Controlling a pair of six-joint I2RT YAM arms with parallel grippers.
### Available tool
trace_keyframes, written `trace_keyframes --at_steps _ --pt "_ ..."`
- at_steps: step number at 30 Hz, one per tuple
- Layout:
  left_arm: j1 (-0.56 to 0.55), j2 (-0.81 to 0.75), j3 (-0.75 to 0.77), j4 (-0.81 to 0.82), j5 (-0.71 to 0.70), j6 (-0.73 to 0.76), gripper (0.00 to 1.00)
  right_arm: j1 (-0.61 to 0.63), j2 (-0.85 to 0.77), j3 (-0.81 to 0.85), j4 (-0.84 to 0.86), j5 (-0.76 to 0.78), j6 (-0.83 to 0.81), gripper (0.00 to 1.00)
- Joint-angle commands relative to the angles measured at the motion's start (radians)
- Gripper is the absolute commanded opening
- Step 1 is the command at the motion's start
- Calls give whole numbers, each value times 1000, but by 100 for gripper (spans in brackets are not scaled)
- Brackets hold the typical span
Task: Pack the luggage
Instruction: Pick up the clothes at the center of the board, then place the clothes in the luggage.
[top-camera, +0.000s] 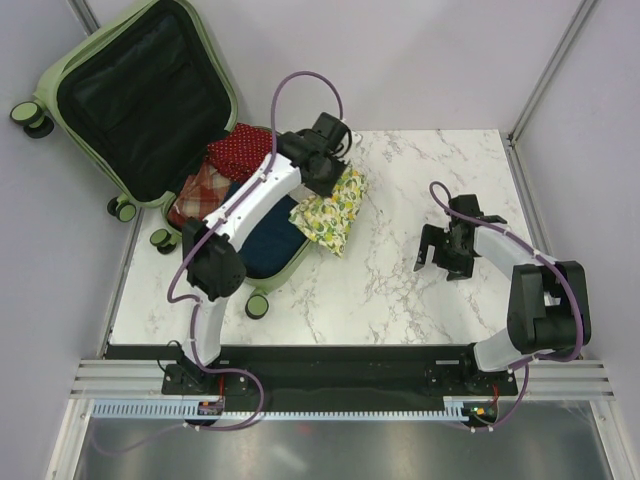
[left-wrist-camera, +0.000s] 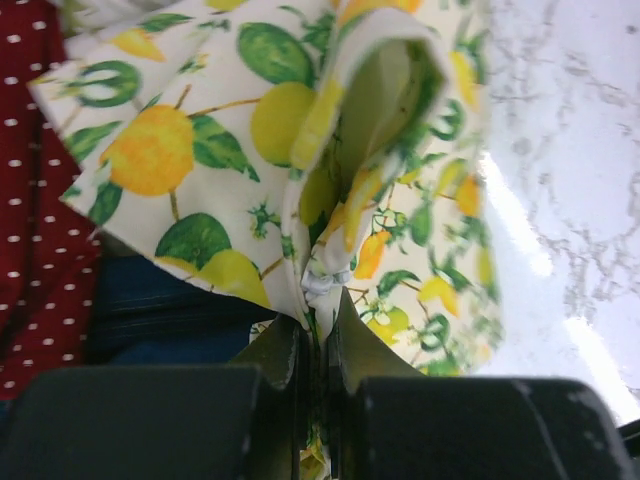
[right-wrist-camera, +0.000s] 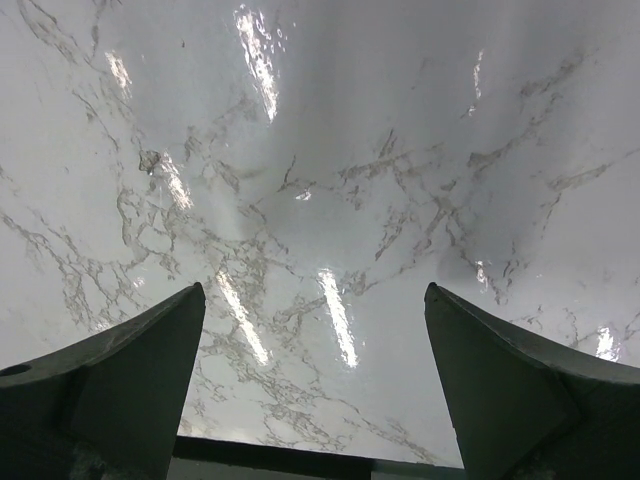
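The luggage (top-camera: 78, 62), a pale sage-green hard-shell suitcase, lies open at the table's left side with its black-lined lid leaning past the far-left corner. In its lower half lie a red dotted cloth (top-camera: 240, 147), a checked cloth (top-camera: 198, 190) and a dark blue garment (top-camera: 268, 235). A lemon-print cloth (top-camera: 335, 210) (left-wrist-camera: 200, 150) hangs over the case's right rim onto the marble. My left gripper (top-camera: 325, 170) (left-wrist-camera: 318, 330) is shut on a fold of that cloth. My right gripper (top-camera: 440, 258) (right-wrist-camera: 315, 330) hovers open over bare marble, with nothing between its fingers.
The marble table (top-camera: 420, 290) runs right of the case. Grey walls enclose the back and both sides. The case's caster wheels (top-camera: 258, 305) stand near the table's left and front-left edges. The arm bases sit on a black rail (top-camera: 340, 380) at the near edge.
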Motion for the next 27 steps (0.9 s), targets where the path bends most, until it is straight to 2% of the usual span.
trace_keyframes --at_steps 1,7,17,27 --pt "65 14 71 -43 28 108 2 -4 -32 -10 -1 -12 -15 98" --pt "129 53 93 -43 -6 157 2 -4 -29 -13 -7 -38 -16 98" --pt "172 108 134 -17 -112 242 2 -3 4 16 -33 -54 -21 98" --pt "204 51 68 -11 -109 343 2 -3 40 45 -40 -60 -6 98"
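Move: The lemon-print clothes are already pinched in the left hand, over the suitcase's right rim. Their place, the floral clothes in the suitcase, lies about 8 cm ahead, 6 cm left and 14 cm below; the dotted red clothes are some 17 cm ahead and 24 cm left, the jeans about 5 cm back and 21 cm left, both at a similar depth. From the right hand the floral clothes are roughly 26 cm ahead and 38 cm left, slightly higher. The lemon-print clothes, still pinched at their gathered end, are carried left and forward across the suitcase's right rim, about 11 cm in all and slowing after a quick start. The left hand sinks a couple of centimetres towards the floral clothes and rolls its left side up by some 10 degrees, fingers staying shut. ##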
